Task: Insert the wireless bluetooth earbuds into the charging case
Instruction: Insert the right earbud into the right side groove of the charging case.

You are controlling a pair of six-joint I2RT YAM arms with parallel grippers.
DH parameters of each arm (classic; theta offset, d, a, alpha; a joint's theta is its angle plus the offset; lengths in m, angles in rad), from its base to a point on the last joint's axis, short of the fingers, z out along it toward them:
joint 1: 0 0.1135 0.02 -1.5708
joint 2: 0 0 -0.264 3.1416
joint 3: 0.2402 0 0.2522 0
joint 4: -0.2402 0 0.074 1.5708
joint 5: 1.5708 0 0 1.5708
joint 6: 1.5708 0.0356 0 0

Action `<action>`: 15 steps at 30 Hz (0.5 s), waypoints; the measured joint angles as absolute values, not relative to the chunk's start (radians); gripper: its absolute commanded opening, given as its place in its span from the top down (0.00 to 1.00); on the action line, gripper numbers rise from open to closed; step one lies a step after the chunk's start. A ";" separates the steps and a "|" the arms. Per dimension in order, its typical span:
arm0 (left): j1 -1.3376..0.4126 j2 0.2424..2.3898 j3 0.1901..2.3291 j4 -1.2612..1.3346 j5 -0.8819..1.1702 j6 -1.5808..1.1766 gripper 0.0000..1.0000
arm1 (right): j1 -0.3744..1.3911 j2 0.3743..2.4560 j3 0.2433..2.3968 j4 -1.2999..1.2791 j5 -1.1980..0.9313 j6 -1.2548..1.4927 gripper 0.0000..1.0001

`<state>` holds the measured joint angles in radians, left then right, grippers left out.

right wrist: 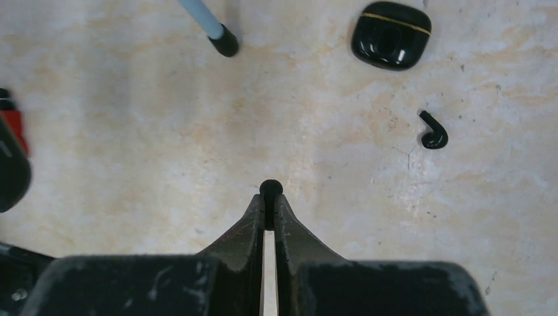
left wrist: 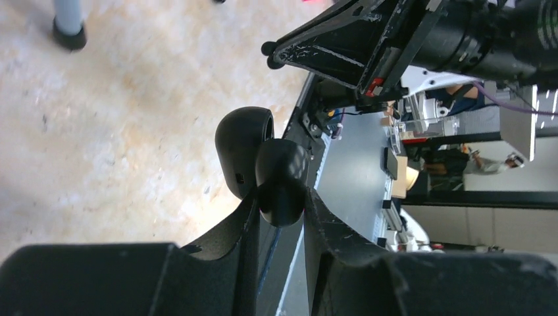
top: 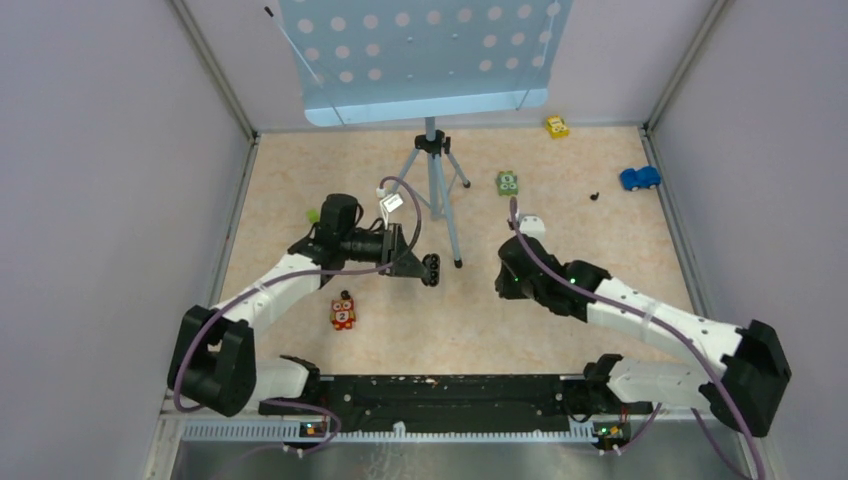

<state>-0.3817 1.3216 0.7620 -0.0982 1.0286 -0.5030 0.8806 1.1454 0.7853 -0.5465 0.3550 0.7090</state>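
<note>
My left gripper [top: 424, 266] [left wrist: 281, 197] is shut on the charging case [top: 432, 268] [left wrist: 245, 148], a black pebble-like case held off the table with its lid hinged open. To its right, my right gripper [top: 510, 272] [right wrist: 270, 199] is shut on one of the earbuds [right wrist: 270, 188], a tiny black nub poking out past the fingertips, well above the table. Another black earbud [right wrist: 433, 131] lies loose on the table to the right of those fingers.
A glossy black closed box with a gold seam [right wrist: 391, 34] lies beyond the loose earbud. A tripod [top: 433, 180] under a blue perforated board [top: 420, 50] stands mid-table. Around it are a red block [top: 343, 313], a green block [top: 508, 183], a yellow toy [top: 557, 126] and a blue car [top: 639, 178].
</note>
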 measured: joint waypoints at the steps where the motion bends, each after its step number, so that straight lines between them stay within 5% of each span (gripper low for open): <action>1: -0.382 1.302 0.762 -0.074 1.043 -0.503 1.00 | 0.881 1.112 0.793 -0.551 0.343 0.707 1.00; 15: -0.403 1.218 0.764 -0.027 1.102 -0.413 1.00 | 0.881 0.825 0.871 -0.459 0.196 0.606 1.00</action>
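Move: Some 13 cm to the right hand's left, about 1 cm ahead and 5 cm up, is the open charging case in the left fingers; the right fingers' earbud lies about 15 cm right of the left hand, 1 cm back and 6 cm lower. On the table, roughly 9 cm below the right hand, a loose earbud is 5 cm ahead and 6 cm right, a closed case 12 cm ahead and 3 cm right, the tripod foot 10 cm ahead and 9 cm left. Rising fast by about 14 cm, the right hand carries the pinched earbud clear of the table, drifting slightly left to narrow the sideways gap to the open case; its wrist swings the fingers up and leftward by nearly 30 degrees. The left hand keeps its grip on the case, lifting it some 4 cm and slightly back while tipping it. ##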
